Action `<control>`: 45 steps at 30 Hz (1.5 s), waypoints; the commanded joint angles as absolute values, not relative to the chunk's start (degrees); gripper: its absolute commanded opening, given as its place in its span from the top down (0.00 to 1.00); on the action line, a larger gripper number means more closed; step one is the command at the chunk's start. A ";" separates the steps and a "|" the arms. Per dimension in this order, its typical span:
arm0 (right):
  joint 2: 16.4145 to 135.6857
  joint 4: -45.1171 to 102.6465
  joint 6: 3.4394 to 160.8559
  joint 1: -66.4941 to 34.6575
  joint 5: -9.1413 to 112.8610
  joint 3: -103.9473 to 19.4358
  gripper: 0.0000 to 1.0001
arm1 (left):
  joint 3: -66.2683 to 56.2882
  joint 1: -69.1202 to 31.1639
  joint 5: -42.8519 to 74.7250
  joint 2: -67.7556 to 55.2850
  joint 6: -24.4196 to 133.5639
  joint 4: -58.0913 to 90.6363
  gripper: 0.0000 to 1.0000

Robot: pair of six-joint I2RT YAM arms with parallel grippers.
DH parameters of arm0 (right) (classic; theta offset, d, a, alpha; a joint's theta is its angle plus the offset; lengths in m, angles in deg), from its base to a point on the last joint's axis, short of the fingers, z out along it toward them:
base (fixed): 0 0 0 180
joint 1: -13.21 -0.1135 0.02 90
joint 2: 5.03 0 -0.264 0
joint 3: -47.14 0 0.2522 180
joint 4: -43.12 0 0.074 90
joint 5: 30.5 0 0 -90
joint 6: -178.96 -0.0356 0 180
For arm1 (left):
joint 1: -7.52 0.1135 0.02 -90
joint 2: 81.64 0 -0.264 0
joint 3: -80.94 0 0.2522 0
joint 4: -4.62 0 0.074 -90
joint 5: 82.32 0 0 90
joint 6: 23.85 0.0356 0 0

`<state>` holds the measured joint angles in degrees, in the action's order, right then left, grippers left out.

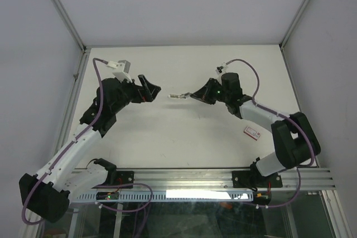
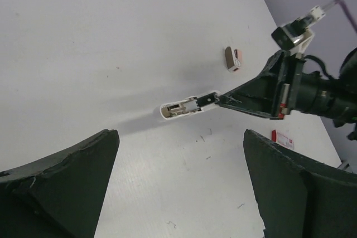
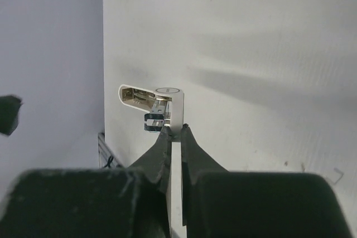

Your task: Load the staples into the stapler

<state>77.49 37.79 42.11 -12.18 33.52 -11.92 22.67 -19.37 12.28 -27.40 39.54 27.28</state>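
Observation:
The stapler (image 3: 167, 101), small, pale and hinged open so its silvery metal channel shows, hangs above the white table. My right gripper (image 3: 175, 129) is shut on its upright pale arm. The top view shows the stapler (image 1: 177, 96) sticking out left of the right gripper (image 1: 192, 95). My left gripper (image 1: 150, 90) stands wide open a short way to its left, facing it. Seen from the left wrist, the stapler (image 2: 184, 108) lies beyond the open left gripper (image 2: 181, 133), with nothing between the fingers (image 2: 72, 182). Several loose bent staples (image 2: 203, 135) lie scattered on the table.
A small red-and-white flat box (image 1: 252, 132) lies on the table beside the right arm; it also shows in the left wrist view (image 2: 283, 139). A small grey-and-pink piece (image 2: 232, 58) lies farther back. Enclosure walls ring the table (image 1: 184, 137).

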 commanded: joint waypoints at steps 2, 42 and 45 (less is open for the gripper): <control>87.91 57.90 32.96 -13.25 44.43 -14.22 1.00 | 15.02 -12.15 20.94 -26.98 41.55 33.74 0.01; 90.96 56.45 32.55 -10.55 57.93 -10.92 0.50 | 16.62 -7.75 10.80 -28.13 49.26 36.00 0.01; 84.30 51.60 37.48 -8.60 59.30 -9.61 0.49 | 16.69 -7.60 9.71 -28.58 49.29 36.04 0.01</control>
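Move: My right hand holds the opened stapler by its end. The bare patch of table it is going to lies about 10 cm ahead, 6 cm to the left and 11 cm below. From that hand, a pinkish block stands roughly 11 cm ahead and 22 cm to the right, and the red-and-white box about 12 cm back and 28 cm right, both at table height. From my open left hand, the patch is some 12 cm ahead, 13 cm right and 19 cm below. I lower the stapler onto the bare table with my right hand, about 10 cm down and 9 cm forward, swinging the wrist some 20 degrees clockwise. There my fingers part to about half open and let go; I draw off to the right about 6 cm, rising slightly at the end. My left hand, empty and wide open, backs away leftward about 7 cm. ##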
